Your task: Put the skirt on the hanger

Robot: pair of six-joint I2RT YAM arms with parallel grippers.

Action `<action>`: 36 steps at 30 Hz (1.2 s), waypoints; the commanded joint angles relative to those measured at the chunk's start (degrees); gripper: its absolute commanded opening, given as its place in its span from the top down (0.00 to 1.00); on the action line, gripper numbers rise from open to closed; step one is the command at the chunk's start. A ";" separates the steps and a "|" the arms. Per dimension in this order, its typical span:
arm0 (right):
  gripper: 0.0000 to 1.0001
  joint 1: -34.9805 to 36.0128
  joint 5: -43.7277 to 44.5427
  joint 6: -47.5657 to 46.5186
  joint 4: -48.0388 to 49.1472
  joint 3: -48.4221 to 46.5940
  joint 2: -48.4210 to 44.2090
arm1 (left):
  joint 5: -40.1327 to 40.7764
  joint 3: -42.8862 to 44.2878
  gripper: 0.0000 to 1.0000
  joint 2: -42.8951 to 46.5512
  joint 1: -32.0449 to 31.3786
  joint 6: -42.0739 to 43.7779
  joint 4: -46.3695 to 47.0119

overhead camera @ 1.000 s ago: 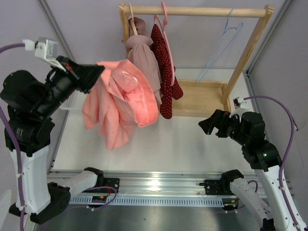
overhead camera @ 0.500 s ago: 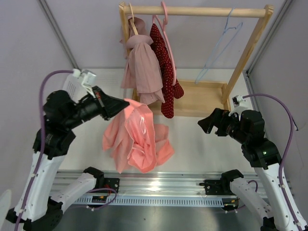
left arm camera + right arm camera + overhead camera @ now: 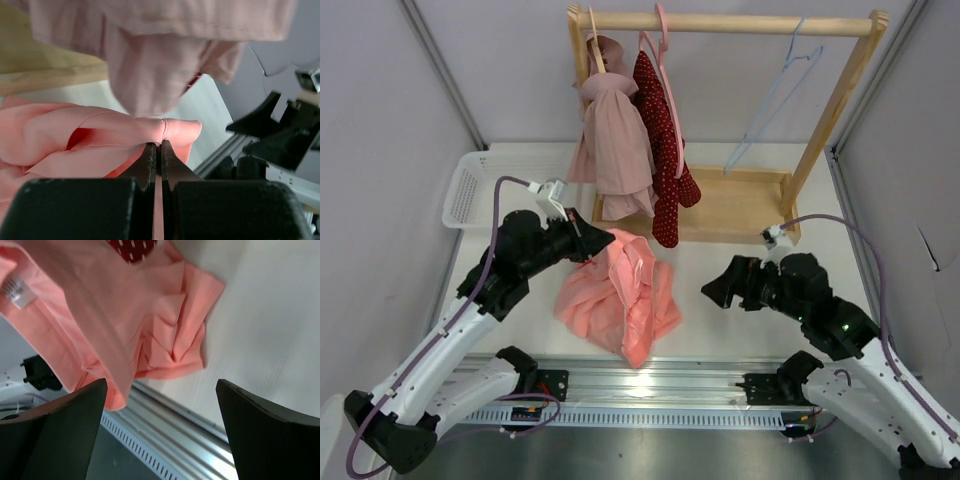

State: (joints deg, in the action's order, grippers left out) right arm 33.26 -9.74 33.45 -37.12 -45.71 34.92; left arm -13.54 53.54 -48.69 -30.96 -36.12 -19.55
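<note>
The salmon-pink skirt (image 3: 620, 290) lies crumpled on the white table near its front edge, its top fold pinched in my left gripper (image 3: 592, 240), which is shut on it. In the left wrist view the skirt (image 3: 90, 137) bunches just beyond the closed fingertips (image 3: 158, 145). My right gripper (image 3: 712, 292) stands open just right of the skirt, with nothing between its fingers. In the right wrist view the skirt (image 3: 150, 325) spreads ahead of the wide jaws. The light-blue wire hanger (image 3: 782, 85) hangs bare on the right of the wooden rail.
A wooden rack (image 3: 825, 110) stands at the back, holding a pale dusty-pink garment (image 3: 615, 140) and a dark red dotted garment (image 3: 665, 150) on its left side. A white basket (image 3: 465, 185) sits at the back left. A metal rail (image 3: 640, 385) runs along the front edge.
My left arm has swung down from high on the left and brought the skirt onto the table. My right gripper has moved left toward the skirt.
</note>
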 commanded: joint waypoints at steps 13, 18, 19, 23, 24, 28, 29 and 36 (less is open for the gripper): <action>0.06 37.76 32.42 30.69 20.50 15.03 15.87 | 7.13 -9.59 1.00 3.95 -0.33 -4.40 7.42; 0.13 38.02 31.01 33.52 29.91 19.26 19.83 | 7.04 -10.12 1.00 4.48 -0.33 -4.31 6.72; 0.15 38.11 30.83 33.96 30.53 19.17 20.71 | 7.12 -10.03 1.00 4.56 -0.33 -4.31 6.72; 0.24 39.95 31.09 35.10 35.35 19.52 25.54 | 7.12 -10.73 1.00 4.74 -0.33 -4.31 6.54; 0.24 41.09 31.27 35.19 36.24 19.61 26.25 | 7.21 -10.91 1.00 4.83 -0.24 -4.22 6.54; 0.27 42.94 31.36 36.33 40.11 19.52 30.46 | 7.04 -11.53 1.00 4.74 -0.33 -4.14 6.45; 0.29 43.29 31.45 36.59 40.63 19.61 32.21 | 7.04 -11.70 1.00 4.92 -0.24 -4.14 6.46; 0.40 43.74 32.94 38.53 43.36 22.15 33.29 | 7.39 -11.35 1.00 5.44 -0.33 -3.79 5.75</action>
State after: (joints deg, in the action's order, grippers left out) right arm 76.64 19.38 70.11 2.50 -24.62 68.71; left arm -7.25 41.89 -44.53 -31.00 -40.07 -15.40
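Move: Back, left and below the open right hand hangs the near edge of the salmon skirt: some 8 cm back, 15 cm to the left and 19 cm down. The lower end of the dotted red garment is about 12 cm ahead of the right hand, 11 cm to its left and slightly lower. From the left hand, which already holds the skirt's upper end, that near edge lies roughly 14 cm back, 6 cm to the right and 25 cm below. Sinking about 18 cm while swinging some 13 cm left and 7 cm back, the right hand goes down to the skirt's near edge, tipping its fingers roughly 15–20 degrees farther down and narrowing them from wide open to a bit over half, about the hanging fold without pinching it. The left hand keeps its pinch on the skirt and lowers it about 6 cm, mostly at the start. ##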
